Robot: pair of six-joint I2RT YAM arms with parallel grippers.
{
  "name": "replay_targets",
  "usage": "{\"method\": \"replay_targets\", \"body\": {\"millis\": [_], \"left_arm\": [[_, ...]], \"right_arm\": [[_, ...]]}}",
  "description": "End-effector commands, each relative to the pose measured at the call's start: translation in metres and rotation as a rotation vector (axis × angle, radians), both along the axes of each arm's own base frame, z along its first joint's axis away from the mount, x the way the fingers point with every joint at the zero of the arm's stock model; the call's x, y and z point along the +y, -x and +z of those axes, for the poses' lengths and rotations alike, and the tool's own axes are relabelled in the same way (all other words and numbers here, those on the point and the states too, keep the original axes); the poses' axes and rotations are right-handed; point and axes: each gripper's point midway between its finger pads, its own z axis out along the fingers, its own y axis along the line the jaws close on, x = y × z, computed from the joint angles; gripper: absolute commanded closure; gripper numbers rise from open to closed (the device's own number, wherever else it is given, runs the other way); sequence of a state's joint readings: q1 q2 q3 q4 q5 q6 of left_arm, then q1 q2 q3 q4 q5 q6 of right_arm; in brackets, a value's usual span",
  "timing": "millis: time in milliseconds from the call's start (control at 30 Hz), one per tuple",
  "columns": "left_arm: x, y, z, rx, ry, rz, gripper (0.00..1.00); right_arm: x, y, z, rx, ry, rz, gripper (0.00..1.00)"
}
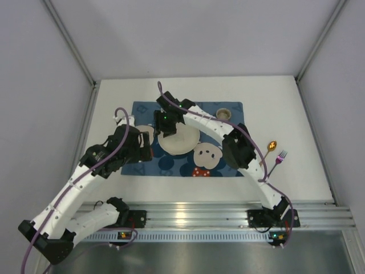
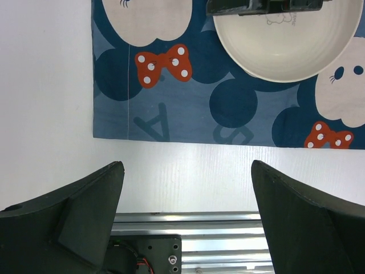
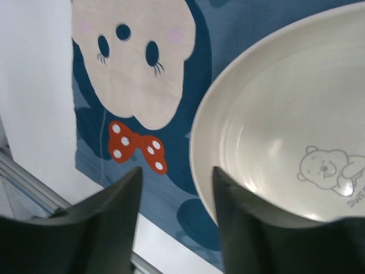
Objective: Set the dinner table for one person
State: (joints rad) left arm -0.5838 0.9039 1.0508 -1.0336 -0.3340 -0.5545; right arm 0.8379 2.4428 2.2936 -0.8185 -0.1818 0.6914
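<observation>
The white dinner table carries a dark blue cartoon-mouse placemat. A white plate with a bear drawing lies on the mat's middle. My right gripper is open just over the plate's left rim. In the right wrist view its gripper has one finger over the plate and one over the mat. My left gripper is wide open and empty at the mat's left side. In the left wrist view that gripper hovers over bare table beside the mat and plate.
A small beige cup stands on the mat's far right corner. A gold spoon and a purple fork lie on the table right of the mat. An aluminium rail runs along the near edge. Walls close in both sides.
</observation>
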Motion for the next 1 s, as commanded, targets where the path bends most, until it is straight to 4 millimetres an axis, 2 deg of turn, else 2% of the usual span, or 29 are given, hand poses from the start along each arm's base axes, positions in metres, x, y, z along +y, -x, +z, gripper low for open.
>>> {"method": "replay_targets", "body": {"millis": [0,67,133,167,233,267,300,333,367,400,433,467,500,533,567,600,633,667,700,767,800,867,967], "left_arm": [[0.004,-0.001,0.001,0.000,-0.019,0.001,0.01],[0.003,-0.002,0.002,-0.001,-0.022,-0.004,0.02],[0.000,-0.003,0.001,0.002,-0.022,-0.014,0.02],[-0.001,-0.005,0.003,-0.004,-0.018,-0.016,0.02],[-0.003,-0.006,0.002,0.000,-0.019,-0.024,0.01],[-0.004,-0.007,0.003,-0.005,-0.014,-0.027,0.02],[-0.005,-0.008,0.002,-0.003,-0.014,-0.029,0.02],[-0.006,-0.008,0.000,0.001,-0.011,-0.033,0.02],[-0.009,-0.009,-0.002,-0.002,-0.001,-0.039,0.01],[-0.010,-0.009,-0.004,0.001,0.004,-0.042,0.01],[-0.012,-0.009,-0.009,0.013,0.005,-0.049,0.02],[-0.016,-0.009,-0.011,0.018,0.019,-0.061,0.01],[-0.019,-0.011,-0.011,0.014,0.027,-0.067,0.02],[-0.021,-0.012,-0.015,0.024,0.023,-0.074,0.02],[-0.022,-0.012,-0.016,0.029,0.027,-0.082,0.02],[-0.024,-0.014,-0.017,0.026,0.026,-0.089,0.02],[-0.024,-0.015,-0.020,0.031,0.022,-0.091,0.02],[-0.025,-0.016,-0.022,0.030,0.021,-0.093,0.01],[-0.027,-0.017,-0.023,0.026,0.026,-0.099,0.01],[-0.031,-0.019,-0.025,0.025,0.035,-0.114,0.02],[-0.033,-0.019,-0.027,0.028,0.040,-0.122,0.02],[-0.035,-0.021,-0.031,0.036,0.042,-0.123,0.02],[-0.038,-0.023,-0.036,0.037,0.047,-0.128,0.02]], "right_arm": [[0.021,0.011,-0.001,-0.015,-0.064,0.073,0.44],[0.018,0.010,0.013,-0.046,-0.069,0.075,0.34],[0.015,0.007,0.026,-0.077,-0.075,0.079,0.32],[0.012,0.009,0.044,-0.099,-0.090,0.079,0.31],[0.003,0.008,0.066,-0.149,-0.092,0.079,0.30],[-0.008,0.014,0.092,-0.184,-0.102,0.074,0.29],[-0.020,0.015,0.103,-0.213,-0.095,0.067,0.28],[-0.035,0.012,0.113,-0.251,-0.070,0.031,0.27],[-0.059,0.022,0.132,-0.280,-0.063,0.009,0.26],[-0.079,0.022,0.139,-0.305,-0.044,-0.016,0.25],[-0.112,0.029,0.147,-0.337,-0.010,-0.060,0.25],[-0.131,0.032,0.149,-0.349,0.008,-0.086,0.23],[-0.159,0.026,0.150,-0.376,0.047,-0.142,0.23],[-0.185,0.035,0.175,-0.423,0.021,-0.184,0.22],[-0.211,0.044,0.149,-0.386,0.077,-0.209,0.21],[-0.242,0.039,0.147,-0.382,0.092,-0.289,0.20],[-0.271,0.054,0.144,-0.382,0.095,-0.332,0.19],[-0.290,0.058,0.141,-0.381,0.101,-0.373,0.16],[-0.321,0.055,0.138,-0.379,0.123,-0.450,0.14],[-0.359,0.074,0.128,-0.363,0.165,-0.522,0.09],[-0.383,0.075,0.124,-0.352,0.196,-0.583,0.08],[-0.413,0.088,0.110,-0.294,0.255,-0.660,0.04],[-0.432,0.101,0.087,-0.196,0.307,-0.717,0.00]]}}
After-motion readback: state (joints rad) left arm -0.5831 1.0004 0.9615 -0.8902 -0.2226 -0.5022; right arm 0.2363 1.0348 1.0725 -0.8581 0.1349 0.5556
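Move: The plate lies on the mat, its middle about 7 cm right and 2 cm ahead of the right hand, 3 cm lower; the half-open fingers are still at its left rim. The spoon lies some 46 cm right and 6 cm back, the fork about 48 cm right and 13 cm back, the cup 29 cm right and 14 cm ahead. From the left hand the spoon is roughly 51 cm right, 8 cm ahead and 15 cm down. The plate's left rim is left behind as the right hand dips slightly, opens from half to wide, rises about 17 cm and sweeps some 40 cm right and a little back over plate and mat, turning clockwise and sinking again at the end towards the spoon and fork. The empty, open left hand sinks and eases right a few centimetres. ##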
